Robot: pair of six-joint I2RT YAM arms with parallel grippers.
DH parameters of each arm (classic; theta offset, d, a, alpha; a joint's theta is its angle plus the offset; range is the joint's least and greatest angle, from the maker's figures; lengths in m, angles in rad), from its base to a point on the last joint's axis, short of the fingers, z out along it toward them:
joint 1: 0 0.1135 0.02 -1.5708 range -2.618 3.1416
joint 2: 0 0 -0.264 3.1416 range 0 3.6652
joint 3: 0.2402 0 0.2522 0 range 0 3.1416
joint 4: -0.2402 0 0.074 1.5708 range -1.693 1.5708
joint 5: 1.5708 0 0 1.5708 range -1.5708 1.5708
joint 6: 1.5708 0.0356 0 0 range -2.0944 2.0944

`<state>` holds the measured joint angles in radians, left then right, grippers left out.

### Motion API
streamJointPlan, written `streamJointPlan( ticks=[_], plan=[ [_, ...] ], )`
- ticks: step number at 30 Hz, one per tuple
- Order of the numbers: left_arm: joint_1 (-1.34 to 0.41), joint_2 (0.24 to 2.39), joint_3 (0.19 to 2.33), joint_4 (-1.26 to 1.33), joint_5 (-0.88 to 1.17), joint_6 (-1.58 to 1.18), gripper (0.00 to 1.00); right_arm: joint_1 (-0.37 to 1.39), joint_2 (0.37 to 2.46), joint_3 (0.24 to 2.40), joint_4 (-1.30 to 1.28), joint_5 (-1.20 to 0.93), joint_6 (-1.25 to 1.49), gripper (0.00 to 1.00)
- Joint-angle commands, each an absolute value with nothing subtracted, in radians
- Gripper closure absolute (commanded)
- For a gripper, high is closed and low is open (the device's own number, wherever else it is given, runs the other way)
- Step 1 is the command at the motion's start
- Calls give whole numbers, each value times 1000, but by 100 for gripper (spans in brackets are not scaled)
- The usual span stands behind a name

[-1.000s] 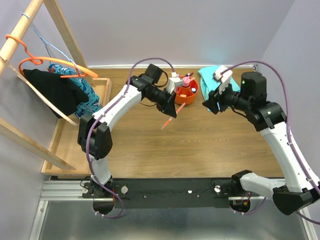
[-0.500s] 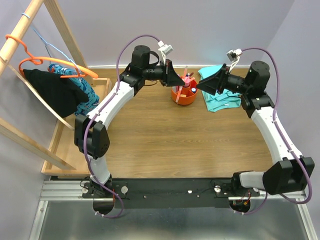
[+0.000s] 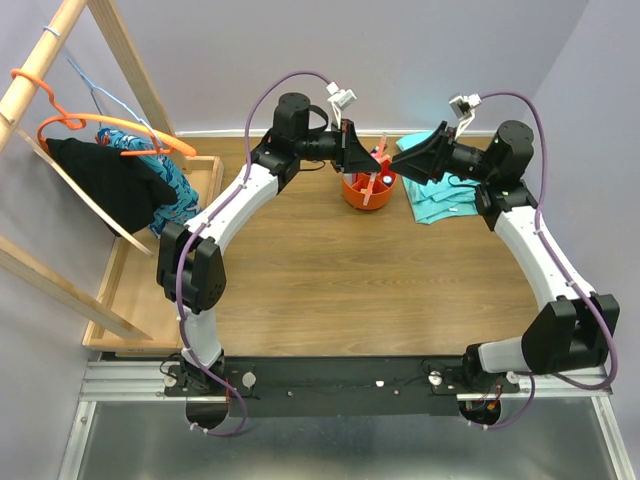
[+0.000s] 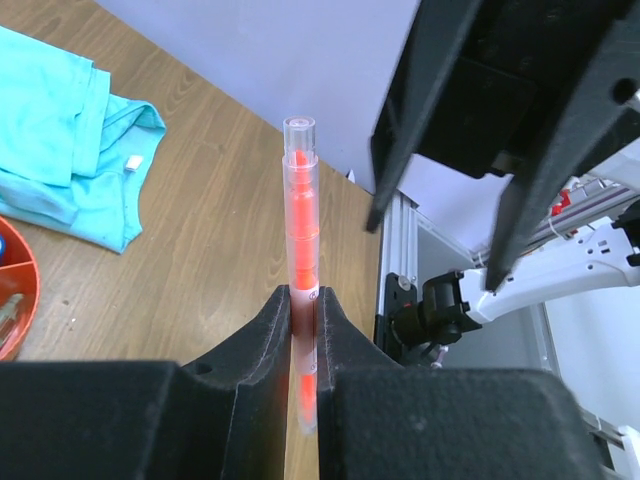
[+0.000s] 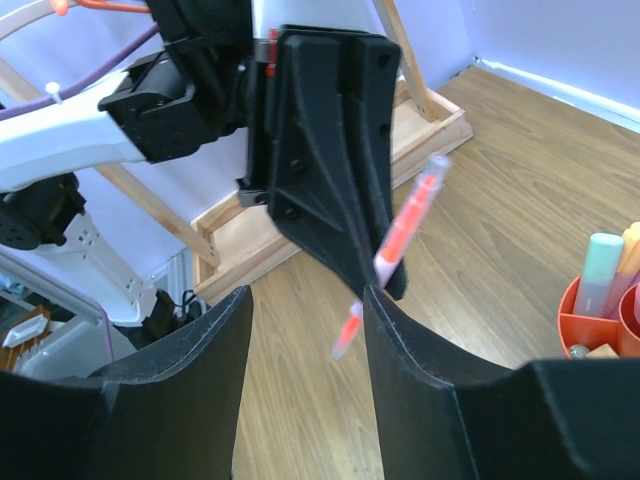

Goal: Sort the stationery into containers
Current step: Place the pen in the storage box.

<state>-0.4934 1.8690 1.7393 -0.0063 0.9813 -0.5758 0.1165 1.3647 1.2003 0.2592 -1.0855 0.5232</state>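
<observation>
My left gripper (image 3: pixel 360 165) is shut on a clear orange pen (image 3: pixel 372 186) and holds it tilted over the orange tub (image 3: pixel 352 196) at the back of the table. In the left wrist view the pen (image 4: pixel 301 220) sticks out well beyond the closed fingers (image 4: pixel 272 330). My right gripper (image 3: pixel 404 172) hangs just right of the tub, facing the left one, open and holding nothing. From the right wrist, the pen (image 5: pixel 404 228) shows just past my right-hand finger (image 5: pixel 420 370), gripped by the left gripper (image 5: pixel 330 150). Pastel highlighters (image 5: pixel 603 268) stand in the tub (image 5: pixel 580 328).
A teal cloth (image 3: pixel 440 198) lies right of the tub, under my right arm. A wooden tray (image 3: pixel 120 290) and a wooden rack with an orange hanger (image 3: pixel 110 125) and dark clothes fill the left side. The back wall is close behind the tub.
Both arms have swung to the back of the table. The left gripper carried the pen from just in front of the tub to over it. The right gripper came in beside the tub, its jaws narrowing slightly.
</observation>
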Motion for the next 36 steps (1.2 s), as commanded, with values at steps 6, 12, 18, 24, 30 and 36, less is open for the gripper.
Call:
streamJointPlan(
  ticks=[6,12,18,24,30,36],
  plan=[
    [-505,1856,1732,54,1029,-629,100,115,1428,1238,321,-1035,537,48],
    [-512,1856,1724,55,1035,-635,100,117,1443,1233,403,-1028,600,50],
    [-526,1861,1724,66,1037,-641,100,121,1480,1269,397,-1031,601,50],
    [-538,1864,1724,74,1037,-643,100,133,1499,1276,393,-1034,603,55],
    [-543,1867,1720,72,1038,-643,100,138,1502,1262,397,-1031,604,59],
    [-543,1873,1721,72,1034,-640,100,140,1503,1270,394,-1060,606,81]
  ],
)
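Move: The left hand already holds the pen roughly upright, its middle about 2 cm above the finger pads. From the right hand, the pen's middle lies about 5 cm ahead, 3 cm to the left and 3 cm lower. The red storage box sits some 20 cm ahead of the right hand, 4 cm left and 31 cm below; the turquoise cloth is about 19 cm ahead, 14 cm right and 34 cm below. Right hand eases about 4 cm forward, closing around the pen above the left's hold; left draws back 2 cm. ##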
